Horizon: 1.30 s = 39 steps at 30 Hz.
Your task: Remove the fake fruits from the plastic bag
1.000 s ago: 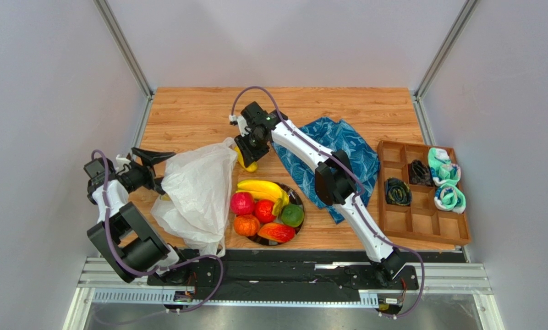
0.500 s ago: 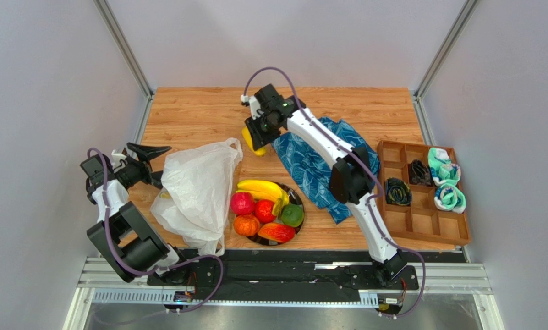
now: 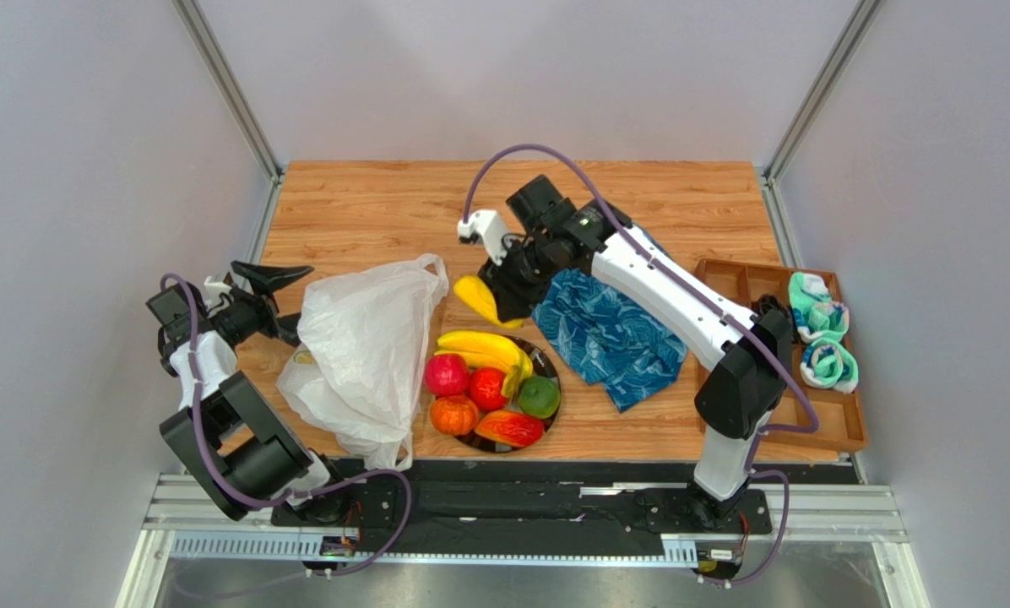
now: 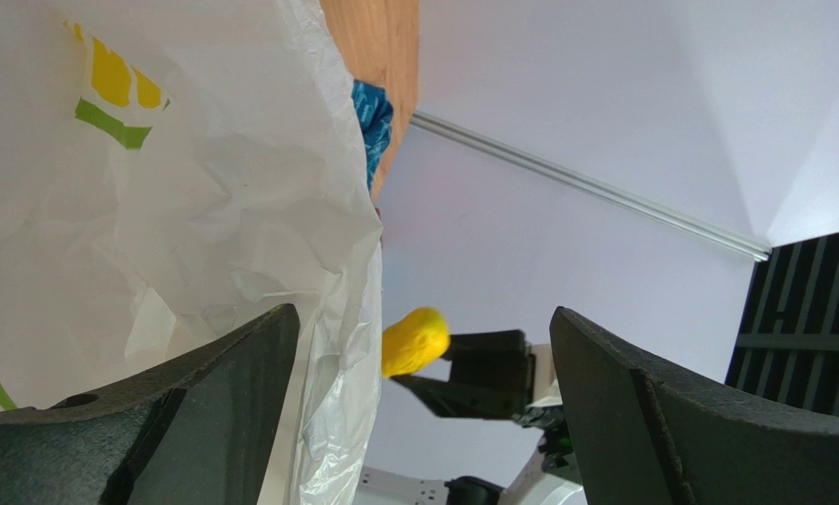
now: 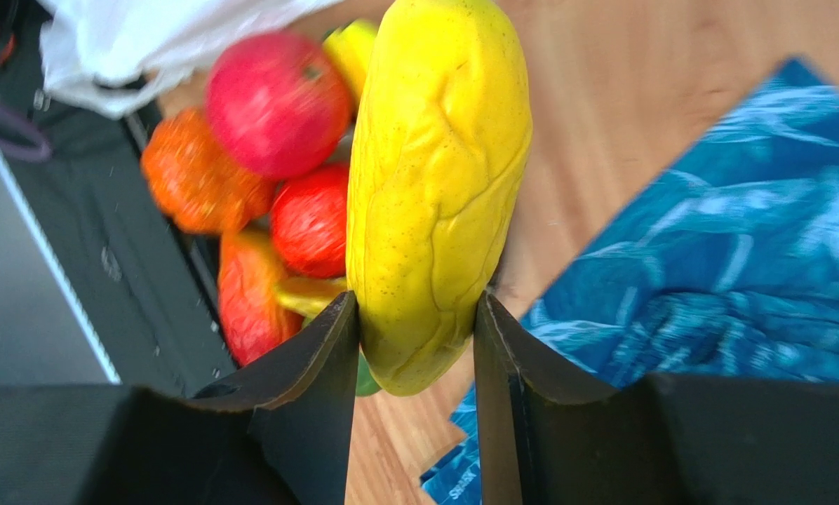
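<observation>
The crinkly white plastic bag (image 3: 364, 348) lies at the left of the table, filling the left half of the left wrist view (image 4: 160, 210). My left gripper (image 3: 288, 304) (image 4: 424, 316) stands open at its left side, with the bag's edge hanging between the fingers. A long yellow fake fruit (image 3: 477, 299) (image 5: 440, 189) hangs above the table behind the plate, and my right gripper (image 3: 503, 291) (image 5: 418, 316) is shut on it. On the black-rimmed plate (image 3: 556, 378) lie a banana bunch (image 3: 482, 347), two red rounds (image 3: 447, 375), an orange one (image 3: 453, 416), a green one (image 3: 539, 397) and a mango shape (image 3: 510, 428).
A crumpled blue patterned cloth (image 3: 612, 332) lies to the right of the plate, under the right arm. A wooden compartment tray (image 3: 777, 408) with dark and teal items sits at the right edge. Grey walls close in on both sides.
My right arm has swung away from the bag's mouth to the right and upward, carrying the yellow fruit. The left gripper has barely shifted beside the bag.
</observation>
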Each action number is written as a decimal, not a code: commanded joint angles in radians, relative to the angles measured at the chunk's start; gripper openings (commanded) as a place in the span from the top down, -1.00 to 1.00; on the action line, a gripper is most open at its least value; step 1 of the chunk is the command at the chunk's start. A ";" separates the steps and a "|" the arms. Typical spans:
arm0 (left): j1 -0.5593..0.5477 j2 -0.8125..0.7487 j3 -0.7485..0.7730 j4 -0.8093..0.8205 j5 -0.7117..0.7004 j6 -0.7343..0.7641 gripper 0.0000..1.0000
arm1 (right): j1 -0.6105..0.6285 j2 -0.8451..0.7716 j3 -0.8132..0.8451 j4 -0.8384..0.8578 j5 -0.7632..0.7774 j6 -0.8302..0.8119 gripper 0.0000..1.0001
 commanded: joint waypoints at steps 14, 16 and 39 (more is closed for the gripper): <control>0.017 -0.117 -0.060 -0.044 0.030 0.005 -0.99 | 0.114 0.032 -0.135 0.115 -0.069 -0.249 0.70; 0.017 -0.122 -0.059 -0.054 0.028 0.010 -0.98 | 0.116 0.059 -0.129 0.106 -0.075 -0.213 0.66; 0.031 0.025 0.124 -0.044 0.024 0.148 -0.98 | -0.060 -0.043 -0.015 0.156 0.007 0.153 -1.00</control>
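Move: The right hand already pinches the yellow fruit and hangs some 14 cm above the bananas on the plate, which lie about 6 cm to its left and 2 cm back. The red tomato is 7 cm back and 5 cm left of the hand, the pomegranate 6 cm back and 11 cm left, the green avocado about 8 cm back and 3 cm right. From the left hand, the bananas are about 28 cm right and 3 cm back. Still pinching the yellow fruit at one end, the right hand lowers it about 8 cm while moving back 5 cm and left 3 cm over the bananas, turning up to 20 degrees counter-clockwise and partly back. The fingers then spring wide and let go of it, and the empty hand moves forward and up, roughly 3 cm each way. ##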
